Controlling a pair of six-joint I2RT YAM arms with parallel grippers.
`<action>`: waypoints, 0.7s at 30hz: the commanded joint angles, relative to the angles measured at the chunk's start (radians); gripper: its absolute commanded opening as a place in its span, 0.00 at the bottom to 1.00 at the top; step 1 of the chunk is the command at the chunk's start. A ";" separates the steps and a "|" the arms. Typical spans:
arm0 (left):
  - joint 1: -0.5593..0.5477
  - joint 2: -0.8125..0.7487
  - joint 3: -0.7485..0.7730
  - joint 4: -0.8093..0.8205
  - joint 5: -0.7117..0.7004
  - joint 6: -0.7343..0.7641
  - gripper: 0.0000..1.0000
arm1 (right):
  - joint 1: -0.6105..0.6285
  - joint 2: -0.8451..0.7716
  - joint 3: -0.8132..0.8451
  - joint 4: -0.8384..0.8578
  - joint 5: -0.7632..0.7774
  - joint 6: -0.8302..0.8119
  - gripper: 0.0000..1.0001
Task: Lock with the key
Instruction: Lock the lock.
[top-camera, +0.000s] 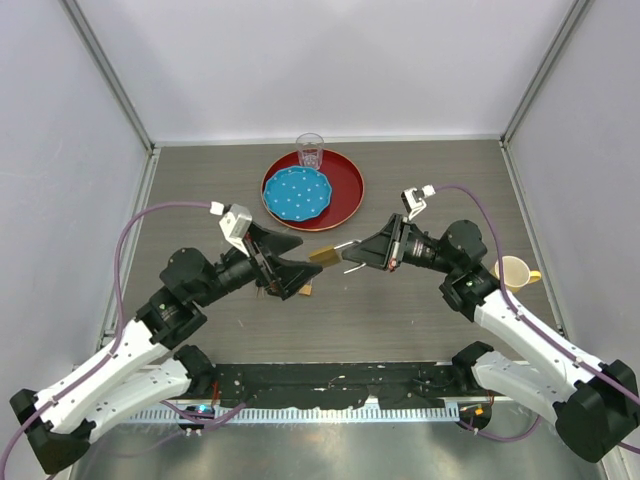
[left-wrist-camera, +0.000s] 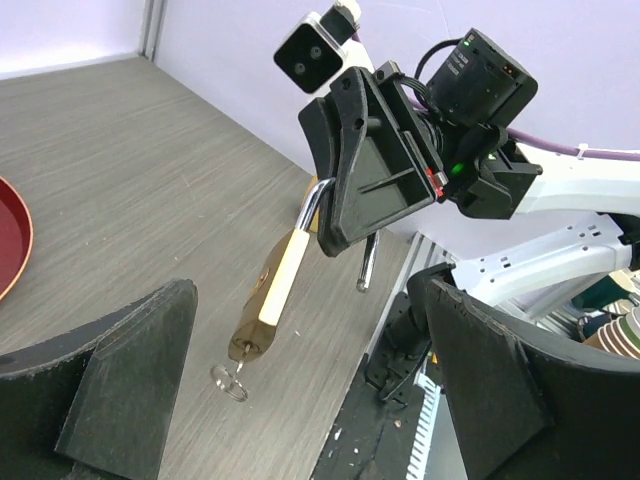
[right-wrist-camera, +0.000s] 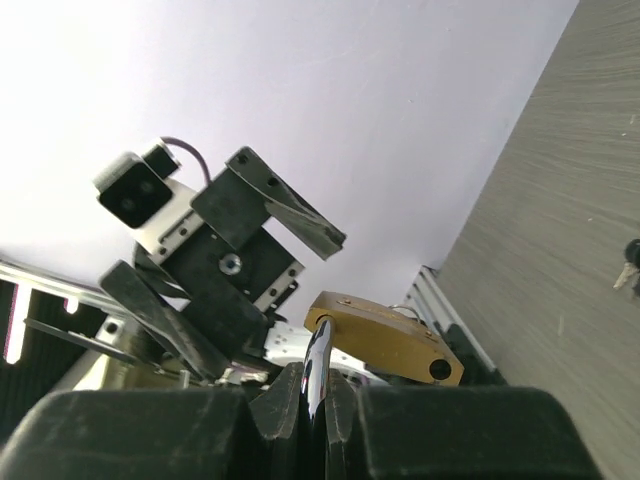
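Note:
A brass padlock hangs in the air above the table, its steel shackle swung open with the free end out of the body. My right gripper is shut on the shackle. A small key sits in the padlock's underside, and its ring dangles below. My left gripper stands wide open on either side of the padlock body, touching nothing. In the top view the padlock lies between the left gripper and the right gripper.
At the back a red tray carries a blue plate and a clear glass. A cream mug stands by the right arm. A small brown object lies on the table under the left gripper.

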 joint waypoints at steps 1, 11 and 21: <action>-0.001 -0.025 -0.039 0.185 -0.030 0.041 1.00 | 0.001 -0.038 0.002 0.311 0.075 0.213 0.02; -0.001 0.055 -0.040 0.220 0.069 0.087 0.82 | 0.002 -0.019 0.008 0.348 0.071 0.289 0.02; -0.001 0.115 0.004 0.203 0.144 0.113 0.61 | 0.001 -0.008 0.008 0.377 0.070 0.307 0.02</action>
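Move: The key with its ring, in the end of the brass padlock, lies about 3 cm ahead of the open left gripper, 1 cm to its right and 3 cm below. The padlock body is some 3 cm ahead and 4 cm right of the left gripper, also 3 cm below, and the right gripper's tips on its shackle are 2 cm ahead and 8 cm right. From the right gripper, the key is about 7 cm left and 1 cm back, 1 cm lower. Keep the right gripper shut on the padlock's shackle and raise the lock about 3 cm, tipping its key end up some 10 degrees. After barely moving at first, bring the left gripper right about 2.5 cm and down about 2 cm towards the key ring, closing its fingers part-way from wide open, without pinching yet. ##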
